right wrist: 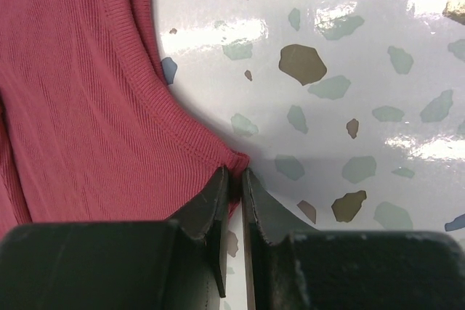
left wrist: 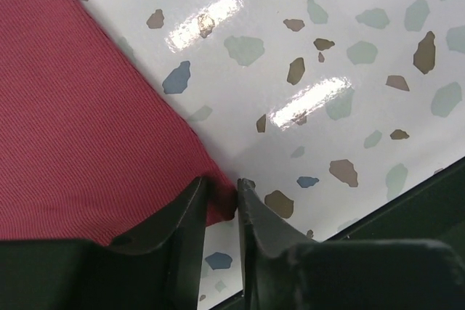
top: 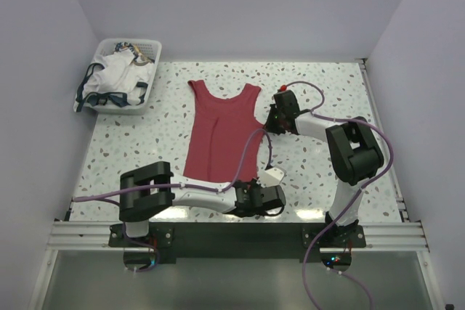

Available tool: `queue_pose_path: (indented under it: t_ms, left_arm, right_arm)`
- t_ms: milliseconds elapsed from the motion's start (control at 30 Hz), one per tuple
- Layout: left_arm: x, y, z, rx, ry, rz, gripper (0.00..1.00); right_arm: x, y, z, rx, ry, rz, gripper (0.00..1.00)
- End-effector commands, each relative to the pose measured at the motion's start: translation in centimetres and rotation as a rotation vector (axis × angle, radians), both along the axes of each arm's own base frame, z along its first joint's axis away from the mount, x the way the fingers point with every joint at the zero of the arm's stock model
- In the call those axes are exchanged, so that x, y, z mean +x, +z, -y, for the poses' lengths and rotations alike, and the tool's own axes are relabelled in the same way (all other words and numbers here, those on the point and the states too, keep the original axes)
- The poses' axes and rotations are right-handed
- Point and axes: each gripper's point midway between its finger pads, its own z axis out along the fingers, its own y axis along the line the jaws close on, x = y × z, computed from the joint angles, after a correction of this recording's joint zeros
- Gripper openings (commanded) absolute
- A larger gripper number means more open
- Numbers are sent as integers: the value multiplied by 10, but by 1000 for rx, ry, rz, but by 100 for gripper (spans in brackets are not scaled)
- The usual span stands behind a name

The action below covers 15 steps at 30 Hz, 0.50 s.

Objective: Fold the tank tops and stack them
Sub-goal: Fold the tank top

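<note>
The dark red tank top lies flat in the middle of the table, straps toward the far side. My left gripper sits at its near right hem corner. In the left wrist view the left gripper is closing on that corner of the red cloth. My right gripper is at the top's right side, below the armhole. The right wrist view shows the right gripper shut on the bunched, stitched edge of the red cloth. The white tank top with navy trim lies crumpled in a basket.
A white plastic basket stands at the far left corner of the speckled table. White walls close in the left, right and far sides. The table's near edge runs just behind my left gripper.
</note>
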Motion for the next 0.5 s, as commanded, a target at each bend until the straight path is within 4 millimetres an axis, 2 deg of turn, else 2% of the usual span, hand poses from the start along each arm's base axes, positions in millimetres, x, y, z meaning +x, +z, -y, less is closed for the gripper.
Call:
queue_pose_path:
  t_ms: [0,100,167,267,467]
  left_arm:
    - [5,9,8,-12,22,43,26]
    - [4,9,9,-12,21,42,8]
    - [2,11,10,-18,15,43,1]
    - [-2,19,16,-56,-12,41,0]
    - [-24,39,36,-223,-76,-17,0]
  right_arm:
    - [14,4,3,-26,-26,34,1]
    - [15,6,7,-45,-33,41,0]
    - [14,6,10,-60,-36,41,0]
    - [14,8,20,-94,-54,42,0]
    - [10,19,49,-189,-96,59,0]
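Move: At the left fingertips, between the still-parted pads, lies the right hem corner of the tank top. The underarm edge, already pinched by the right hand, is about 29 cm ahead of the left hand and nearly in line with it. From the right hand that hem corner is some 29 cm back and about 1 cm left; the right strap's end lies 17 cm ahead and 5 cm left, the left strap's end 18 cm ahead and 24 cm left. Closing fully, the left fingers pinch the hem corner, then the left hand starts back towards the near table edge and to the right, about 1.5 cm in all, rising barely half a centimetre. Meanwhile the right hand keeps its grip on the underarm edge and draws it about 2 cm to the right, tilting slightly, so both hands drag the cloth along the table. ##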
